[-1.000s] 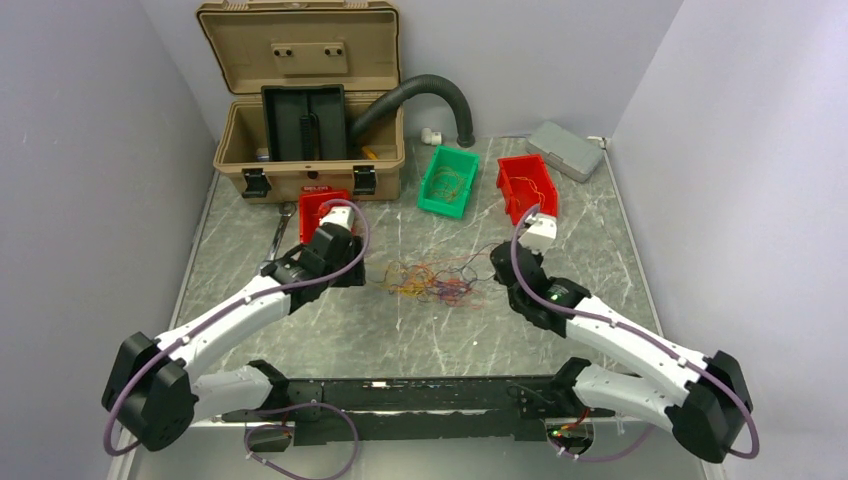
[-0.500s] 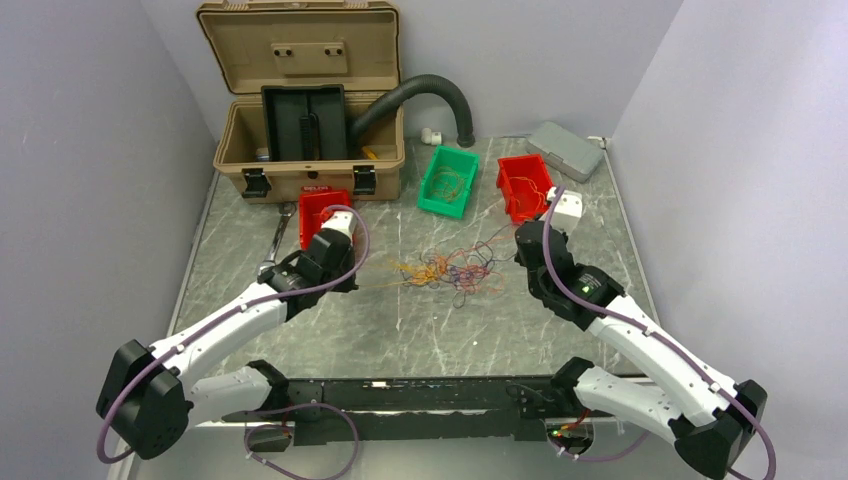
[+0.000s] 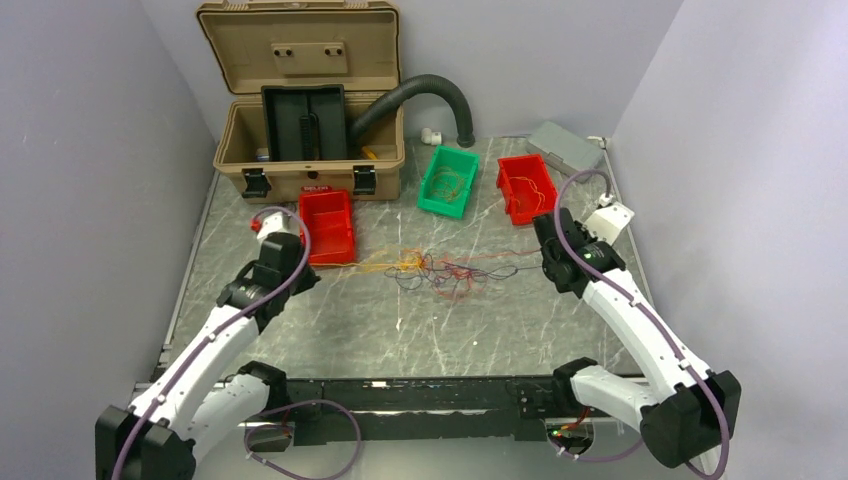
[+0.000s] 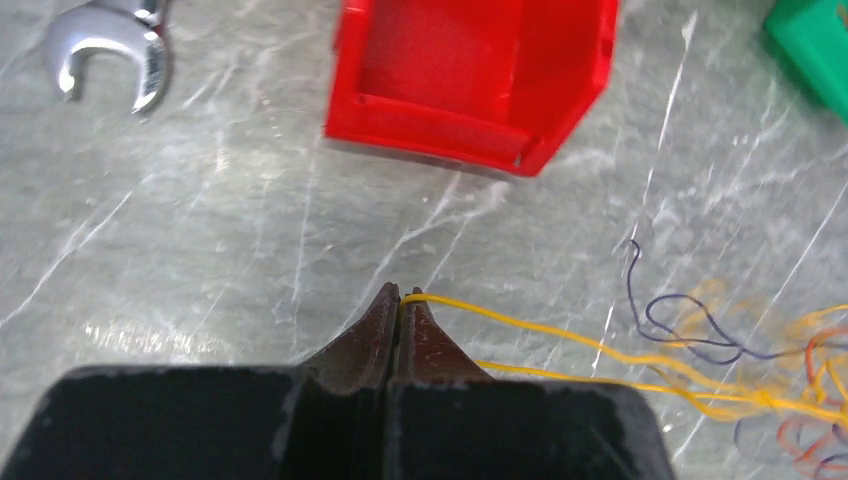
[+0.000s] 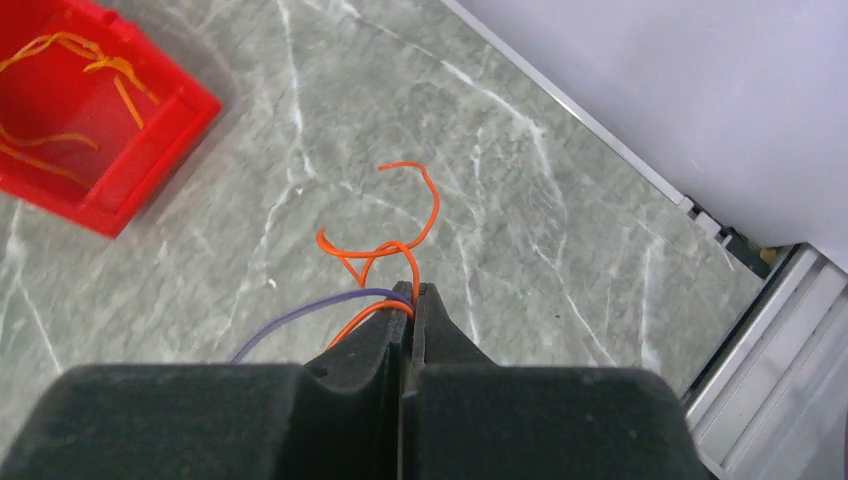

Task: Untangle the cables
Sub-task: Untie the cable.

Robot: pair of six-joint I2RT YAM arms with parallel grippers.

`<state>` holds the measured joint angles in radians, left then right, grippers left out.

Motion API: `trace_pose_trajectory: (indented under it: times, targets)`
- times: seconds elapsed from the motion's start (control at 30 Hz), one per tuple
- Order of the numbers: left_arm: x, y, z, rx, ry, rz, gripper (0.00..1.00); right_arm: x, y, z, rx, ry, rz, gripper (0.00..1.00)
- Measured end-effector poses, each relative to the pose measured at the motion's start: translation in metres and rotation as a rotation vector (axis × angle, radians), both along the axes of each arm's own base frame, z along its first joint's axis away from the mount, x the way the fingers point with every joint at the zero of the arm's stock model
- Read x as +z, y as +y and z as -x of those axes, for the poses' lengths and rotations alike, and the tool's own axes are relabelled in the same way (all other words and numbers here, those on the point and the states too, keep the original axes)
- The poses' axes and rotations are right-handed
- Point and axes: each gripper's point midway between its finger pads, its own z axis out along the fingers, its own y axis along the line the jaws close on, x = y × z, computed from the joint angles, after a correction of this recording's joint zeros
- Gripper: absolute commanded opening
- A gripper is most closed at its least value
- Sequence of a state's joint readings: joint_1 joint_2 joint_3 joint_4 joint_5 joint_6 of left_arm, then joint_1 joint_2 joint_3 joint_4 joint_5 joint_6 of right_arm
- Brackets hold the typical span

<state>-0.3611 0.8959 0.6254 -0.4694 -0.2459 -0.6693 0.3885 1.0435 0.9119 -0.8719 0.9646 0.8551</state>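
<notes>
The cables (image 3: 440, 268) are a loose tangle of thin orange, yellow, red and dark wires, stretched out across the middle of the table. My left gripper (image 3: 296, 262) sits left of the tangle. It is shut on a yellow wire (image 4: 520, 325) that runs right toward the tangle (image 4: 790, 390). My right gripper (image 3: 548, 262) sits right of the tangle. It is shut on an orange wire (image 5: 395, 255) and a purple wire (image 5: 300, 320), which trail left; the orange end curls above the jaws.
An empty red bin (image 3: 327, 225) sits just beyond my left gripper, with a wrench (image 4: 110, 55) left of it. A green bin (image 3: 449, 180) and a red bin (image 3: 526, 186) hold wires. An open tan case (image 3: 305, 110), black hose (image 3: 420, 95) and grey box (image 3: 565, 148) stand at the back.
Both arms have pulled apart, left arm leftward, right arm rightward. The tangle has been drawn out from a compact clump into a longer, thinner spread.
</notes>
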Motion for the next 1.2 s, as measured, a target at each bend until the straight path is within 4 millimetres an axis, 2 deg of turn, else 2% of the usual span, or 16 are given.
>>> trace_pose_trajectory:
  times: [0.1, 0.23, 0.27, 0.3, 0.33, 0.37, 0.4, 0.43, 0.53, 0.67, 0.77, 0.9, 1.03, 1.2]
  targets:
    - [0.003, 0.016, 0.005, 0.093, -0.011, 0.033, 0.00, 0.000, -0.011, 0.004, -0.057, -0.016, -0.025, 0.00]
    - [0.005, 0.012, 0.008, 0.050, -0.038, 0.059, 0.00, 0.001, -0.007, 0.002, -0.003, -0.037, -0.067, 0.00]
    - [0.006, 0.004, 0.006, -0.005, -0.051, 0.075, 0.00, -0.001, -0.003, 0.000, 0.038, -0.037, -0.081, 0.07]
    - [0.005, -0.003, 0.004, -0.049, -0.057, 0.088, 0.00, -0.003, 0.002, -0.001, 0.081, -0.036, -0.097, 0.22]
    - [0.005, -0.011, 0.003, -0.094, -0.056, 0.106, 0.00, -0.005, 0.009, -0.003, 0.136, -0.036, -0.117, 0.46]
    - [0.005, -0.022, 0.001, -0.157, -0.055, 0.124, 0.00, -0.007, 0.018, -0.006, 0.201, -0.037, -0.139, 0.62]
    - [0.004, -0.036, 0.000, -0.229, -0.050, 0.137, 0.00, -0.009, 0.028, -0.008, 0.269, -0.041, -0.167, 0.71]
    - [0.003, -0.045, 0.000, -0.280, -0.044, 0.139, 0.00, -0.011, 0.042, -0.010, 0.364, -0.043, -0.197, 0.74]
    - [0.004, -0.081, 0.005, -0.463, -0.032, 0.130, 0.00, -0.016, 0.086, -0.012, 0.643, -0.057, -0.287, 0.76]
    - [0.027, -0.118, 0.008, -0.628, -0.087, 0.128, 0.00, -0.022, 0.140, -0.013, 0.925, -0.033, -0.390, 0.81]
    - [0.041, -0.125, 0.003, -0.654, -0.127, 0.129, 0.00, -0.038, 0.176, -0.010, 1.067, 0.037, -0.415, 0.82]
    - [0.045, -0.123, 0.001, -0.655, -0.137, 0.110, 0.00, -0.071, 0.219, 0.006, 1.202, 0.184, -0.389, 0.78]
    - [0.044, -0.119, -0.001, -0.635, -0.129, 0.091, 0.00, -0.100, 0.235, 0.004, 1.189, 0.296, -0.339, 0.78]
    - [0.046, -0.114, -0.001, -0.616, -0.128, 0.073, 0.00, -0.126, 0.232, -0.002, 1.101, 0.357, -0.310, 0.75]
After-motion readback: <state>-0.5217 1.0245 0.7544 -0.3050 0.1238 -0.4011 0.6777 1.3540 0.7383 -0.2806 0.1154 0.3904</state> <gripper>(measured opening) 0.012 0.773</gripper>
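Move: The right gripper, pinching the red-orange and purple cable ends, has the orange-purple tangle about 21 cm to its left, 3 cm ahead and 17 cm below; the right red bin sits some 27 cm ahead and 2 cm right. From the left gripper, holding the yellow cable, the yellow knot lies roughly 22 cm right, 4 cm ahead and 10 cm below, while the left red bin is about 18 cm straight ahead. Open the right gripper wide to let go of the orange and purple ends, then sweep it about 23 cm left and down some 12 cm over the orange-purple tangle, turning it well counter-clockwise. Keep the left gripper shut on the yellow cable; after a small tug left, swing it right towards the yellow knot, turning clockwise and finishing some 5 cm higher. ##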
